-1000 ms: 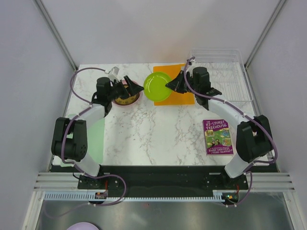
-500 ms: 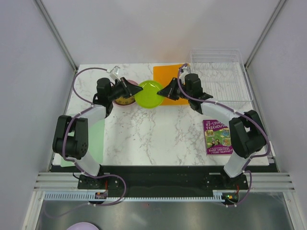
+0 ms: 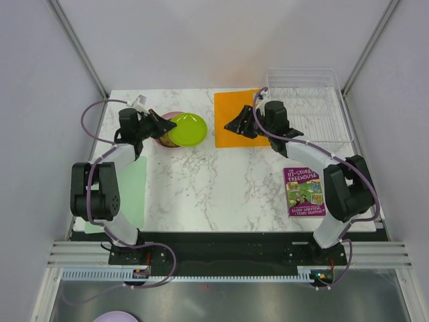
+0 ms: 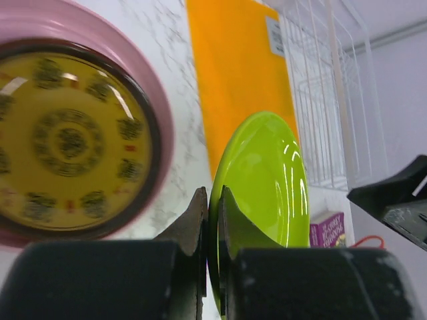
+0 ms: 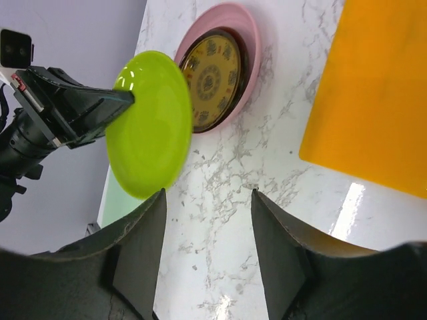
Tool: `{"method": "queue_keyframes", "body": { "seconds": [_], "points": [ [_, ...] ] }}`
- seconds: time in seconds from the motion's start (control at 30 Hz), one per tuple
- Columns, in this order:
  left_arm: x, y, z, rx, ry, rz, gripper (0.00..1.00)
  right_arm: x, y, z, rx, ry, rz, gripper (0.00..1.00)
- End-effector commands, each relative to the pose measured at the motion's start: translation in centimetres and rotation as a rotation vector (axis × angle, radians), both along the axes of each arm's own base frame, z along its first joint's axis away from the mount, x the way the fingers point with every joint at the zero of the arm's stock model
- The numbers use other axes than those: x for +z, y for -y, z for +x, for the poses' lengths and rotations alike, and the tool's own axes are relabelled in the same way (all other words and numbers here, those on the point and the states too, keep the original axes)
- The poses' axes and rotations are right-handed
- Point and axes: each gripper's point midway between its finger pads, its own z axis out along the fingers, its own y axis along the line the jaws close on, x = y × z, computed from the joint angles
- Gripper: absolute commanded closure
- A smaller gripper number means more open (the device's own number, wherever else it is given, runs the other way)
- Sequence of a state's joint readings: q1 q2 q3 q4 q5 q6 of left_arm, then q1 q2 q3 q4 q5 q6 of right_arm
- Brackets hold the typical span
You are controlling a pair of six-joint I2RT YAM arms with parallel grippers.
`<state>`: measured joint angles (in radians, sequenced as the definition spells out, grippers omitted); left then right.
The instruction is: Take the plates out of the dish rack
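Observation:
The lime green plate (image 3: 189, 129) is held tilted, its face up, its left rim pinched between the fingers of my left gripper (image 3: 164, 127), which is shut on it (image 4: 215, 200). Just left of it and partly under it lies a stack with the pink plate (image 4: 155, 87) lowest, a dark red rim (image 4: 151, 133) above it and the yellow patterned plate (image 4: 67, 140) on top. My right gripper (image 3: 231, 126) stands open and empty over the marble beside the orange mat, apart from the green plate (image 5: 150, 127). The clear dish rack (image 3: 312, 100) stands at the back right with no plate showing in it.
A flat orange mat (image 3: 234, 117) lies between the stack and the rack. A purple book (image 3: 305, 191) lies at the right front and a pale green mat (image 3: 134, 194) along the left edge. A lilac plate (image 3: 114, 316) shows below the table's near edge.
The green plate went from my right gripper to my left. The left gripper shut on its rim and carried it left toward the stack; the right gripper opened and drew back.

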<state>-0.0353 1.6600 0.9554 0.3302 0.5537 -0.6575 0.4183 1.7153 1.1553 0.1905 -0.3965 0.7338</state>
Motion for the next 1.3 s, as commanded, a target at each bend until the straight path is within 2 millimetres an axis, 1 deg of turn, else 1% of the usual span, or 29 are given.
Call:
{"method": "queue_keyframes", "body": {
  "seconds": [0.0,0.03,0.07,0.1,0.13,0.17,0.2,0.27,0.3,0.37,0.4,0.53,0.73,1.0,1.03,1.07,1.1,1.2,1.23,1.27],
  "points": [
    [2.2,-4.9,3.3,0.098,0.075,0.044,0.98,2.1,2.5,0.7,-0.038,0.076,-0.022,0.39],
    [2.1,-5.3,3.6,0.104,0.074,0.045,0.98,2.0,2.9,0.9,-0.046,0.072,-0.022,0.39],
    [1.2,-5.6,4.1,0.109,0.053,0.049,0.98,1.8,3.0,0.8,-0.044,0.068,-0.024,0.39],
    [1.4,-6.0,4.8,0.115,0.049,0.057,0.98,1.6,3.2,0.8,-0.043,0.066,-0.026,0.39],
    [1.0,-6.1,5.2,0.113,0.042,0.068,0.98,1.3,3.4,0.8,-0.041,0.057,-0.030,0.39],
    [0.0,-6.1,5.5,0.109,0.021,0.069,0.98,1.1,3.4,0.7,-0.040,0.052,-0.033,0.39],
    [0.0,-6.4,5.9,0.114,0.022,0.068,0.98,0.7,3.5,0.6,-0.039,0.046,-0.038,0.39],
    [-0.5,-6.4,6.2,0.120,0.009,0.060,0.98,0.4,3.9,0.5,-0.042,0.042,-0.048,0.39],
    [-1.5,-6.6,6.3,0.134,-0.012,0.059,0.98,0.2,3.9,0.4,-0.041,0.038,-0.052,0.39],
    [-2.6,-7.0,6.4,0.155,-0.032,0.069,0.98,-0.1,4.3,0.5,-0.043,0.033,-0.060,0.39],
    [-3.5,-7.4,6.3,0.173,-0.049,0.081,0.98,-0.2,4.4,0.5,-0.042,0.032,-0.064,0.39],
    [-5.3,-8.2,6.2,0.211,-0.078,0.110,0.98,-0.7,4.7,0.5,-0.040,0.025,-0.082,0.39],
    [-6.8,-9.1,6.9,0.245,-0.093,0.146,0.98,-1.2,5.1,0.4,-0.034,0.008,-0.094,0.39],
    [-8.7,-9.3,7.3,0.259,-0.124,0.135,0.98,-1.6,5.2,0.4,-0.030,-0.002,-0.104,0.39],
    [-8.7,-9.3,7.4,0.260,-0.123,0.132,0.98,-1.7,5.3,0.3,-0.027,-0.004,-0.104,0.39],
    [-8.6,-9.4,7.5,0.263,-0.120,0.131,0.95,-1.6,5.3,0.4,-0.027,-0.004,-0.104,0.39],
    [-8.7,-9.4,7.6,0.263,-0.123,0.130,0.90,-1.7,5.3,0.4,-0.028,-0.005,-0.105,0.39],
    [-8.6,-9.4,7.8,0.257,-0.125,0.131,0.70,-1.7,5.3,0.3,-0.025,-0.006,-0.107,0.39],
    [-8.5,-9.4,7.8,0.255,-0.123,0.132,0.62,-1.8,5.3,0.3,-0.024,-0.009,-0.108,0.39],
    [-8.5,-9.4,7.7,0.256,-0.122,0.137,0.43,-1.9,5.3,0.2,-0.023,-0.011,-0.107,0.39]
  ]
}}
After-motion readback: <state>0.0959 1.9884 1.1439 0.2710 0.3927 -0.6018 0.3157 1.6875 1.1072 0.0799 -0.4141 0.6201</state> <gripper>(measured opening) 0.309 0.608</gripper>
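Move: The left hand already holds the green plate by its rim; the stacked plates it is bound for have their middle about 8 cm ahead, 5 cm to its left and some 12 cm below. The orange mat's middle is roughly 12 cm ahead and 21 cm right, the green mat's about 17 cm back and 22 cm left, both about 14 cm down. From the empty right hand, the stack is about 10 cm ahead, 22 cm left and 16 cm below. Keeping the green plate pinched by its rim, the left hand first swings left and forward nearly level, bringing it over the pink-bottomed stack, then sinks about 10 cm onto it, tipping down a little and turning some 15 degrees counter-clockwise, and only at the very end begins to part its fingers. The right hand, empty and still open, draws off about 5 cm to the right, away from the stack, and sinks some 3 cm. ##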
